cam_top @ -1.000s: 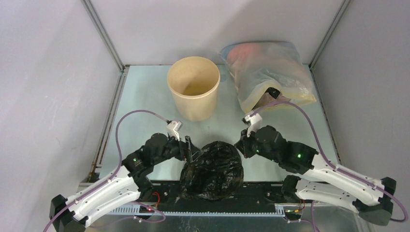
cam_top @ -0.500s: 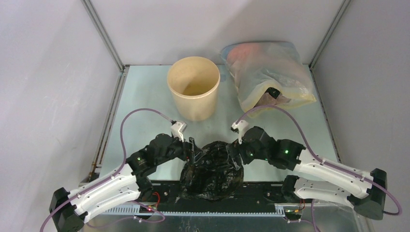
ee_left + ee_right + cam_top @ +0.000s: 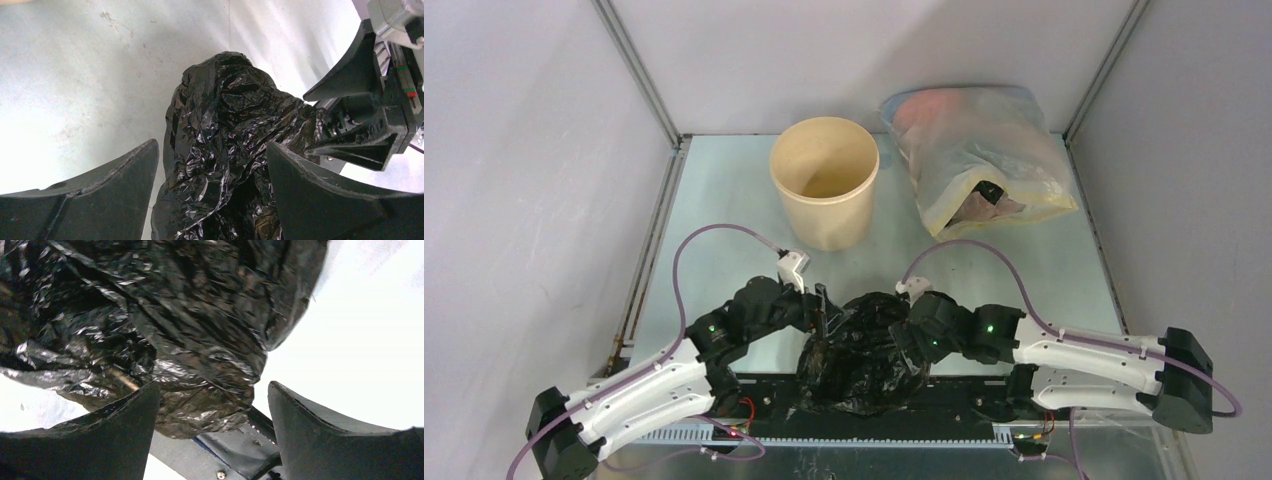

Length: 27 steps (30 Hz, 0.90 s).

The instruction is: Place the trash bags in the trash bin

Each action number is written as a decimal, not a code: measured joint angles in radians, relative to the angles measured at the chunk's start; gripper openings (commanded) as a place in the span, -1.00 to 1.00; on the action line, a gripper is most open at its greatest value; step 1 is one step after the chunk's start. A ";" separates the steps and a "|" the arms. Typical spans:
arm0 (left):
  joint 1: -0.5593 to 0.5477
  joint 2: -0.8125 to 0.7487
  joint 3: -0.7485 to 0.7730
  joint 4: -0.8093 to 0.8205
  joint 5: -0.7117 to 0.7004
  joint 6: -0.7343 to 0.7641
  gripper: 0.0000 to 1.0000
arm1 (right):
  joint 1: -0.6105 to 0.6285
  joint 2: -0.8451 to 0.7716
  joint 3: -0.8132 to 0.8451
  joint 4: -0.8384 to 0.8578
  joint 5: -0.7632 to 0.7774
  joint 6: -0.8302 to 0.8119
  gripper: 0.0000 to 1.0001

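The crinkled glossy black trash bag [image 3: 859, 350] lies in a heap at the table's near edge, between both arms and partly over the black base rail. The round tan trash bin [image 3: 824, 195] stands upright behind it at the back centre. My left gripper [image 3: 822, 312] is open at the bag's left side; in the left wrist view its fingers straddle the bag [image 3: 225, 150] without pinching it. My right gripper [image 3: 906, 335] is open at the bag's right side. In the right wrist view the bag's lower edge [image 3: 200, 410] sits between its spread fingers [image 3: 214, 385].
A large translucent whitish-yellow bag [image 3: 984, 160] with pinkish contents lies at the back right. Grey walls enclose the table on three sides. The black rail [image 3: 969, 388] runs along the near edge under the bag. The right gripper's body [image 3: 360, 115] shows in the left wrist view.
My right arm has swung left and down onto the bag's right side, and its jaws have opened. The left gripper has edged a little closer to the bag.
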 measured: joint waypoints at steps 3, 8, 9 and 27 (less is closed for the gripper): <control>0.000 0.014 0.000 -0.008 -0.003 0.000 0.72 | 0.000 -0.034 -0.036 -0.003 0.032 0.056 0.56; 0.000 0.042 0.000 -0.026 -0.007 0.000 0.71 | 0.011 -0.131 -0.085 -0.004 0.058 0.135 0.39; 0.000 0.045 0.000 -0.027 -0.007 0.000 0.71 | 0.013 -0.147 -0.093 -0.004 0.061 0.143 0.34; -0.002 0.024 0.021 -0.063 -0.035 0.022 0.70 | -0.123 -0.240 -0.022 0.019 0.056 0.102 -1.00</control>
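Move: The black trash bag lies spread out with its middle about 9 cm to the left of my right hand, a centimetre or so back and some 5 cm below; its right side is already under my open fingers. From my left hand that middle is roughly 8 cm back, 6 cm right and 10 cm down. From my right hand, the trash bin stands about 28 cm ahead and 18 cm left, and the clear bag some 40 cm ahead and 20 cm right. With my right hand I slide a couple of centimetres right, the wrist turning about 10 degrees clockwise, and shut my open fingers fully, pinching the black bag's right side between the tips. Then I raise it about 5 cm, pulling forward some 4 cm as well. My left hand, still open, dips about 2 cm near the bag's left side and comes halfway back up. ##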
